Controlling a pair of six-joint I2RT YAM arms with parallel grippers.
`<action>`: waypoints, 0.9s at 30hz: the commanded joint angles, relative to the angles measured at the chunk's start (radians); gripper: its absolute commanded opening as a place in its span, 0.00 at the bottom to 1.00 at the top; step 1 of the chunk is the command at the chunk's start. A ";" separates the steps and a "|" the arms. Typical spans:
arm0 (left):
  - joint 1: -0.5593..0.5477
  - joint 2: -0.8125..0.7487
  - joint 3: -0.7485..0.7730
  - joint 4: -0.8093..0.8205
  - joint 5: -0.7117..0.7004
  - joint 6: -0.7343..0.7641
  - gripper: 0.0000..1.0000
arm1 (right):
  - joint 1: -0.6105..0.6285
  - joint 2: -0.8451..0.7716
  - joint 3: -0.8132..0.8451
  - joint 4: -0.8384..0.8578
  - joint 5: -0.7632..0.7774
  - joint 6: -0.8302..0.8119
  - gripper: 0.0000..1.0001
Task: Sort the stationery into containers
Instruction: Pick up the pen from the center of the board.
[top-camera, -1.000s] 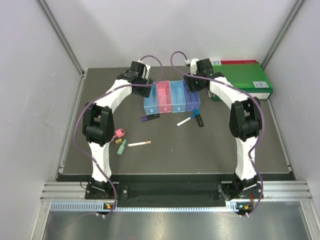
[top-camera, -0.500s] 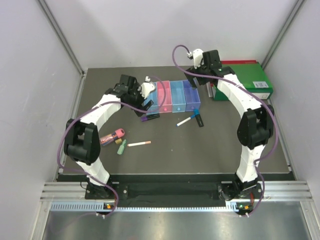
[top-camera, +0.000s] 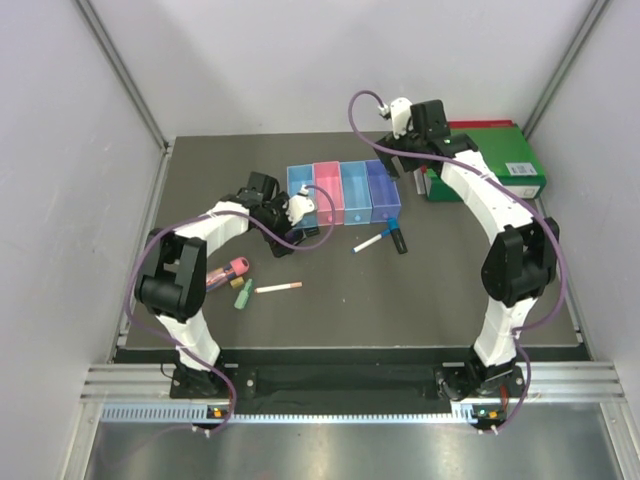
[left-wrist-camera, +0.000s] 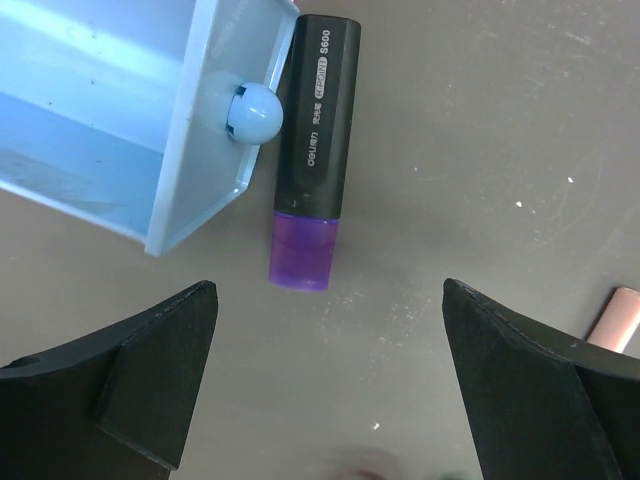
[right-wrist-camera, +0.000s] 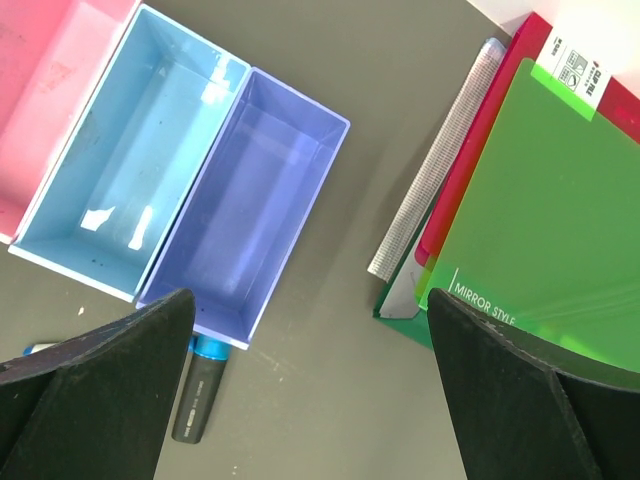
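Note:
The containers (top-camera: 343, 192) are a joined row of light blue, pink, light blue and purple-blue boxes, all empty as far as I see. My left gripper (top-camera: 285, 216) is open and empty, low by the front of the left blue box (left-wrist-camera: 190, 150); a purple-black highlighter (left-wrist-camera: 313, 150) lies just beyond its open jaws (left-wrist-camera: 330, 370). My right gripper (top-camera: 400, 158) is open and empty above the mat between the purple-blue box (right-wrist-camera: 250, 210) and the binder. A dark blue highlighter (top-camera: 398, 238), a blue-ended white pen (top-camera: 369, 242), a pink-capped clear tube, a green highlighter (top-camera: 242, 293) and a pink-ended white pen (top-camera: 278, 287) lie on the mat.
A large green binder (top-camera: 488, 168) lies at the back right, and it fills the right side of the right wrist view (right-wrist-camera: 540, 220). Grey walls close in the mat on three sides. The left arm's purple cable loops over the mat near the left box.
My left gripper has come off the boxes, forward and down to the mat by the purple-black highlighter. My right gripper has moved back and right, away from the purple-blue box.

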 joint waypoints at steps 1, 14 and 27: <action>-0.003 0.019 0.010 0.077 0.024 -0.005 0.99 | 0.012 -0.061 0.004 0.013 0.007 0.006 1.00; -0.003 0.113 0.058 0.074 0.070 -0.001 0.95 | 0.012 -0.076 -0.015 0.010 0.012 0.006 1.00; -0.003 0.136 0.067 0.047 0.082 0.016 0.41 | 0.012 -0.067 -0.001 0.014 0.016 0.019 1.00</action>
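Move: The pen lies just ahead of the left hand: its middle is about 2 cm forward, 4 cm to the right and 3 cm below. The light-blue bin at the left end of the row stands about 10 cm beyond the pen, its near corner almost touching it; the orange marker is some 12 cm back and 3 cm left of the hand. From the right hand the pen is roughly 9 cm back, 22 cm left and 19 cm below. The left hand sinks about 3 cm, easing forward and right, and closes its fingers around the pen's purple end. ##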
